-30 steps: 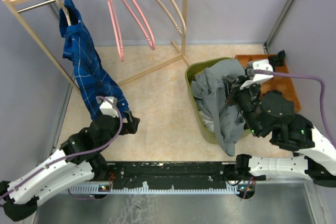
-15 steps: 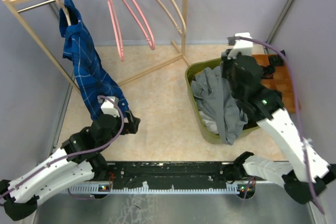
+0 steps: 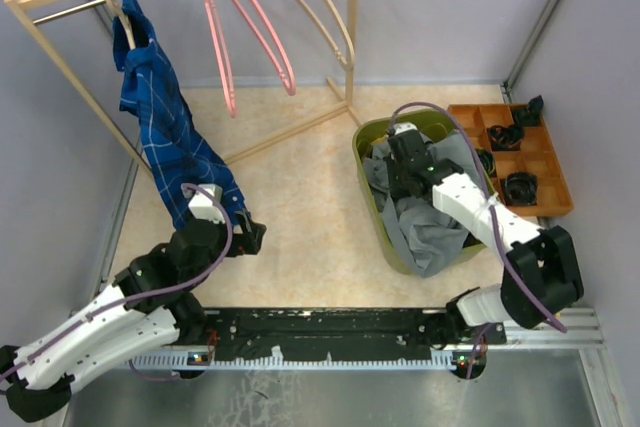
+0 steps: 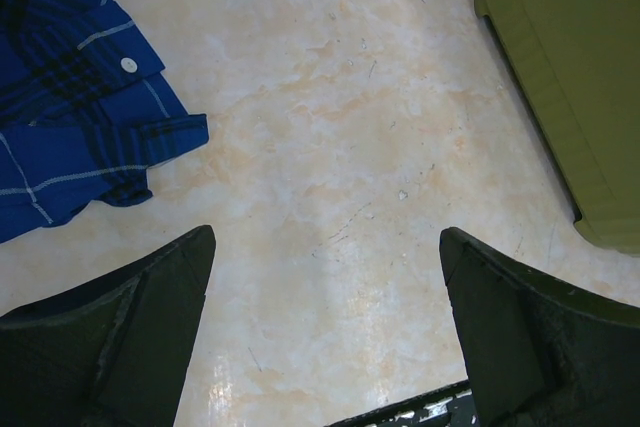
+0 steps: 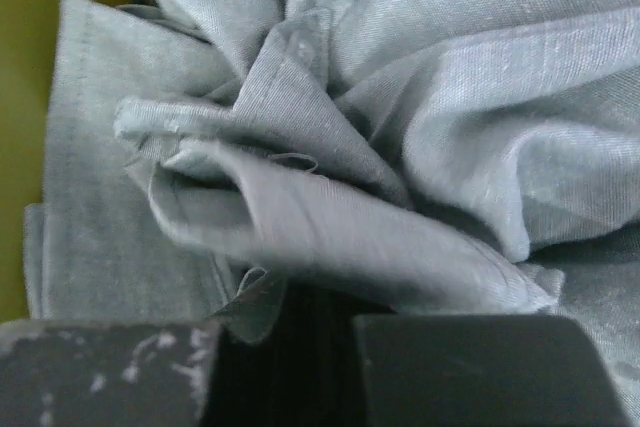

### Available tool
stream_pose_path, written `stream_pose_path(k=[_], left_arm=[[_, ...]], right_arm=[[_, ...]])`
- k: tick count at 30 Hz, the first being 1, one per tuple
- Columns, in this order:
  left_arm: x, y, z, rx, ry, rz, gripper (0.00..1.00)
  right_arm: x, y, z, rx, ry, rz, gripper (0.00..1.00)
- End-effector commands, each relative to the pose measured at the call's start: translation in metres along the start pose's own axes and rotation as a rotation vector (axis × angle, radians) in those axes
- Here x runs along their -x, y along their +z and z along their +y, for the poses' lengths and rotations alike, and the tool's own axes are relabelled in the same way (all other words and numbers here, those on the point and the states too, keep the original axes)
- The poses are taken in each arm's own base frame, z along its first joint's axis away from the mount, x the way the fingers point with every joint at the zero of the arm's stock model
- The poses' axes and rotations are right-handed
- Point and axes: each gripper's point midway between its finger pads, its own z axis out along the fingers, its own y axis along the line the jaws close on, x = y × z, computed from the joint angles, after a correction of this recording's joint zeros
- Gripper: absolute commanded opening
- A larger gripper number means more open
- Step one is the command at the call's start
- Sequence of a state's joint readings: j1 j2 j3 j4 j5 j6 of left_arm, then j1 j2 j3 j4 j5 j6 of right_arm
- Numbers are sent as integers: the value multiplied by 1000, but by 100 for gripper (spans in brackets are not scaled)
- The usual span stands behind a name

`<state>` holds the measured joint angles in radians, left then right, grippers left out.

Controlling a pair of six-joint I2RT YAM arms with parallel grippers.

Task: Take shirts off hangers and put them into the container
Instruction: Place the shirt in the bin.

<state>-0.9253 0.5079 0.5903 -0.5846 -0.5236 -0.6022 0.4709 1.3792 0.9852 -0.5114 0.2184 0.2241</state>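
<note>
The grey shirt lies bunched in the olive-green container, one part draped over its near rim. My right gripper reaches down into the container's far left corner and is shut on a fold of the grey shirt, whose cloth fills the right wrist view just past the right gripper. The blue checked shirt hangs from a pale hanger on the rack, its hem resting on the floor. My left gripper stands open above bare floor beside that hem, left gripper holding nothing.
Two bare pink hangers and a bare wood-coloured hanger hang on the wooden rack. An orange compartment tray with dark items sits right of the container. The container's side shows in the left wrist view.
My right arm rose over the container's far side, then stretched down into its far left corner. The grey shirt shifted further inside. The left arm stayed still.
</note>
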Motion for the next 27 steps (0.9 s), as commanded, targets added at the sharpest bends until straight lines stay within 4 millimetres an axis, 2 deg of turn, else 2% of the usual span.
stream_pose_path(k=[1, 3, 5, 7, 10, 15, 20, 23, 27], left_arm=[[5, -1, -5, -12, 0, -7, 99], [4, -1, -5, -11, 1, -2, 99], [4, -1, -5, -10, 0, -4, 99], [4, -1, -4, -8, 1, -4, 99], [5, -2, -4, -10, 2, -4, 99], [5, -2, -3, -3, -3, -9, 99], [3, 0, -5, -10, 6, 4, 99], [1, 1, -6, -8, 13, 15, 99], [-1, 2, -7, -11, 20, 25, 99]], right_arm=[[52, -52, 7, 78, 42, -116, 20], [74, -84, 6, 96, 51, -178, 45], [91, -120, 2, 116, 57, -251, 61], [100, -153, 0, 146, 51, -311, 72], [94, -194, -6, 179, 50, -347, 81], [47, -238, -12, 237, 98, -269, 83], [2, -283, 17, 483, 154, -190, 86], [-23, -294, 17, 510, 190, -132, 89], [-59, -293, 13, 502, 204, -33, 87]])
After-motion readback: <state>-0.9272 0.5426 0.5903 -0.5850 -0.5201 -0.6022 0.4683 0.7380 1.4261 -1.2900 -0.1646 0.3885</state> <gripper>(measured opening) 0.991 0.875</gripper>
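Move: The right hand is down inside the bin with its shut fingers in the gray shirt; the shirt's middle lies about 6 cm to its right, 2 cm back and some 3 cm lower, with the bin's middle also roughly 6 cm right. The orange tray is about 10 cm ahead and 24 cm right, and the rack's right post foot some 19 cm ahead and 11 cm left, both about 10 cm lower. From the idle left hand the shirt lies about 35 cm right and 7 cm ahead. The right hand opens its fingers wide to let go of the gray shirt while it lifts almost straight up out of the bin, then rises on to some 23 cm. While still climbing it begins to draw back, then swings back about 20 cm towards its own base over the bin's near side, sinking slightly at the end, fingers first tipping up, then partly back down, while the wrist rolls some 25 degrees, left side up. ##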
